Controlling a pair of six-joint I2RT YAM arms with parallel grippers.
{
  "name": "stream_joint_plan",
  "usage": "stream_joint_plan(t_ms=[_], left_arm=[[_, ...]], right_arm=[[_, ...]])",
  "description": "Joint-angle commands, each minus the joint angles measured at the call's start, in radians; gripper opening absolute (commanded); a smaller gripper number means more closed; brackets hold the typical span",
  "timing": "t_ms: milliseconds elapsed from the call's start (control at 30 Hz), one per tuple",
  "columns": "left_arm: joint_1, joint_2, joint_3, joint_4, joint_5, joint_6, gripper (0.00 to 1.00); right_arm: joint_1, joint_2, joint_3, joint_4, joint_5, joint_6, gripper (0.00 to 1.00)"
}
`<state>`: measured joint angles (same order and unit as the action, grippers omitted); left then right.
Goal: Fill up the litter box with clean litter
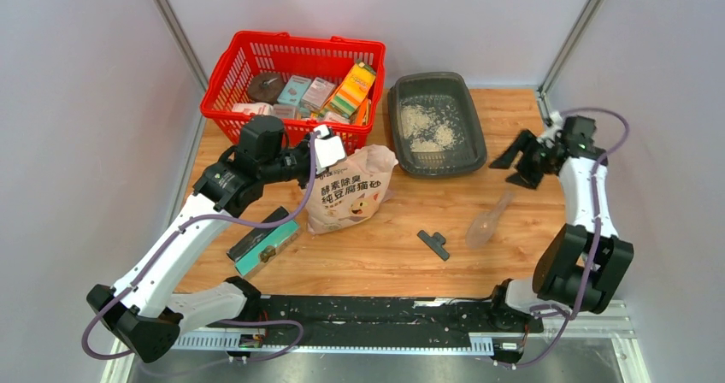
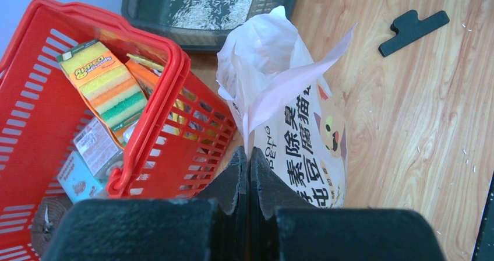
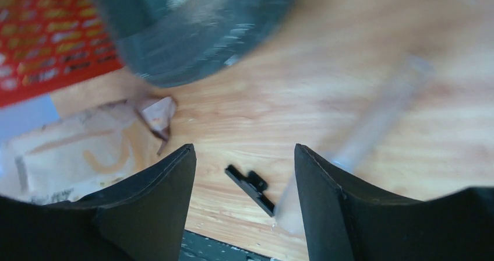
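Observation:
The dark grey litter box [image 1: 396, 118] stands at the back centre, with patches of pale clean litter [image 1: 425, 126] inside it; it also shows in the left wrist view [image 2: 137, 4] and, blurred, in the right wrist view [image 3: 192, 45]. The pinkish litter bag [image 1: 350, 191] stands in front of the basket, to the front left of the box. My left gripper [image 1: 335, 154] is shut on the bag's top flap [image 2: 274, 92], its jaws [image 2: 249, 151] pressed together on the film. My right gripper [image 1: 520, 162] hangs right of the litter box with its jaws [image 3: 243, 150] open and nothing between them.
A red mesh basket [image 1: 248, 54] of goods stands at the back left, touching the bag. A clear plastic scoop [image 1: 487, 222] and a black clip [image 1: 433, 244] lie on the wood in front of the litter box. A teal-and-black box [image 1: 263, 242] lies near the left arm.

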<state>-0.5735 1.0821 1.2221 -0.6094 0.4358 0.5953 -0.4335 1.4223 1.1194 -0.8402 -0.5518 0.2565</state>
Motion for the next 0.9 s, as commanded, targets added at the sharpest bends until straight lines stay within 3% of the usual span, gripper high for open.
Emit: stream_joint_plan(t_ms=[0, 133, 333, 700, 800, 867], left_arm=[[0.0, -0.014, 0.034, 0.039, 0.05, -0.009, 0.0], [0.0, 0.001, 0.065, 0.014, 0.066, 0.012, 0.0], [0.001, 0.006, 0.063, 0.028, 0.07, 0.008, 0.0], [0.0, -0.001, 0.065, 0.053, 0.066, 0.008, 0.0], [0.0, -0.002, 0.063, 0.05, 0.066, 0.012, 0.0], [0.0, -0.005, 0.06, 0.05, 0.067, 0.021, 0.0]], right_arm=[[0.257, -0.086, 0.147, 0.029, -0.022, -0.063, 0.66], [0.491, -0.051, 0.246, 0.124, -0.028, -0.016, 0.68], [0.654, 0.075, 0.399, 0.162, -0.023, -0.011, 0.68], [0.858, 0.205, 0.438, 0.142, 0.021, -0.068, 0.68], [0.877, 0.216, 0.421, 0.133, 0.093, -0.066, 0.65], [0.877, 0.225, 0.412, 0.138, 0.131, -0.056, 0.55]])
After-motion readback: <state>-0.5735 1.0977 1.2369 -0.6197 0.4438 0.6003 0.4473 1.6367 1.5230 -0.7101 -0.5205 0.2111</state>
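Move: The right hand is empty. The litter bag's middle lies about 37 cm to its left, some 4 cm nearer the base and 4 cm lower. The litter box is about 15 cm ahead and 18 cm left, the just-released scoop about 10 cm back and 4 cm left, and the black clip about 18 cm back and 20 cm left; all three are roughly 13 cm down. From the left hand, which pinches the bag's top edge, the bag's middle is about 18 cm below, 5 cm right and 4 cm back. Fast to the left, about 29 cm, the right hand leaves the scoop behind, arching up some 12 cm over the near end of the litter box and sinking about 5 cm towards the bag's open mouth. It swings about 50 degrees counter-clockwise while its fingers tip upward, and they stay wide open at the rim. The left hand stays put, keeping its pinch on the bag. ##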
